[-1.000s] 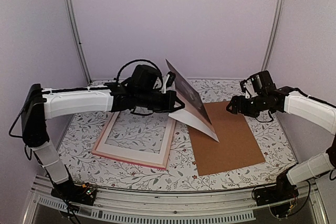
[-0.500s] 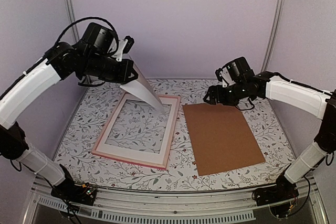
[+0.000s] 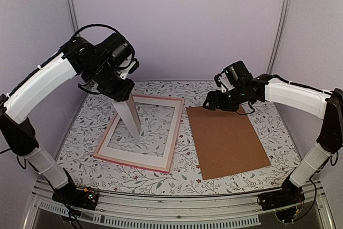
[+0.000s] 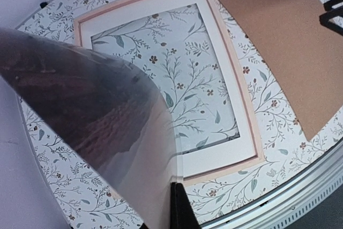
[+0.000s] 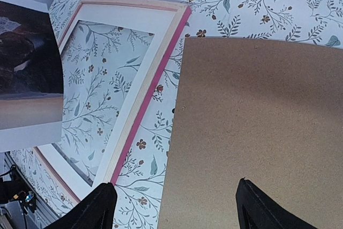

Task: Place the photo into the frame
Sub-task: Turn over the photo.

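Note:
The photo (image 3: 128,113) hangs almost edge-on from my left gripper (image 3: 122,90), which is shut on its top edge. Its lower edge dips over the left part of the frame (image 3: 134,163). In the left wrist view the dark canyon photo (image 4: 80,95) curves away from my left gripper (image 4: 172,197), above the pink-bordered frame (image 4: 257,151). My right gripper (image 3: 211,103) stands open with nothing in it, above the brown backing board's far left corner. In the right wrist view, the right gripper (image 5: 179,207) spans the board's left edge; the frame (image 5: 155,84) and photo (image 5: 27,57) lie to the left.
A white mat (image 4: 225,73) with a cut-out window lies inside the frame. The brown backing board (image 3: 230,138) lies flat just right of the frame on the floral tablecloth (image 3: 236,89). Purple walls close in the back and sides.
My left arm carried the photo from over the board's edge up and leftward to hang over the frame. My right gripper moved left to the board's far left corner.

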### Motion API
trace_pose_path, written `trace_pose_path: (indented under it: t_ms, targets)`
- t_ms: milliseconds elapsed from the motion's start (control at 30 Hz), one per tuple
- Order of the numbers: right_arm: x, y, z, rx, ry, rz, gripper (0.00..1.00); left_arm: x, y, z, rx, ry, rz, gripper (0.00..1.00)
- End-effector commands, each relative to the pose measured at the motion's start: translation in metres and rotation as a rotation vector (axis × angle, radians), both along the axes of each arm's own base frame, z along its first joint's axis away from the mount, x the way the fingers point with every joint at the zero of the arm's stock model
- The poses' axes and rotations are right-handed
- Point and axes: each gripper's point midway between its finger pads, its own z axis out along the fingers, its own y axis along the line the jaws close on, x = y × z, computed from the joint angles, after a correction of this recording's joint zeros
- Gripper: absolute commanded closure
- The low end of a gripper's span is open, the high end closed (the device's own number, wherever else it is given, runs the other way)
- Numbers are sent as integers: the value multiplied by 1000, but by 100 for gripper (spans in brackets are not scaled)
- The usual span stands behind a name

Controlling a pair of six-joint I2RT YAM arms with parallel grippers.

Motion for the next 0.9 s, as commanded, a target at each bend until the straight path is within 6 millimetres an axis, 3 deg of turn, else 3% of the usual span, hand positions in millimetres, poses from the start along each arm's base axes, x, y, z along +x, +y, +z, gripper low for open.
trace_pose_path:
  t_ms: [0,333,500,700,867]
  targets:
    - [0,5,0,10,5,4,19,-8,-7,-23,91,63,-63,100]
    - [0,5,-2,12,11,3,19,-7,-36,-27,99,58,-101,98]
    - [3,6,8,19,-5,-3,19,-5,-53,-20,79,44,-134,96]
    - [10,2,12,-1,-4,-27,19,-4,-66,-33,97,67,-152,92]
    - [16,-1,21,55,1,-46,18,-4,-86,-42,117,64,-174,98]
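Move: Above the frame, the left hand already holds the photo by one edge, hanging down from the shut fingers. The frame's middle lies about 5 cm ahead of this hand, neither left nor right, and roughly 27 cm below. The brown board lies some 34 cm to this hand's right, 2 cm ahead, equally low. From the open, empty right hand, the frame's middle is about 25 cm left, 3 cm back and 16 cm down. Sweeping about 7 cm to its right over the frame, the left hand carries the photo along with it. It first drops some 3 cm, eases up slightly, then sinks again to end about 3.5 cm lower, turning slightly clockwise. The fingers slacken by a hair partway across but stay on the photo's edge. ##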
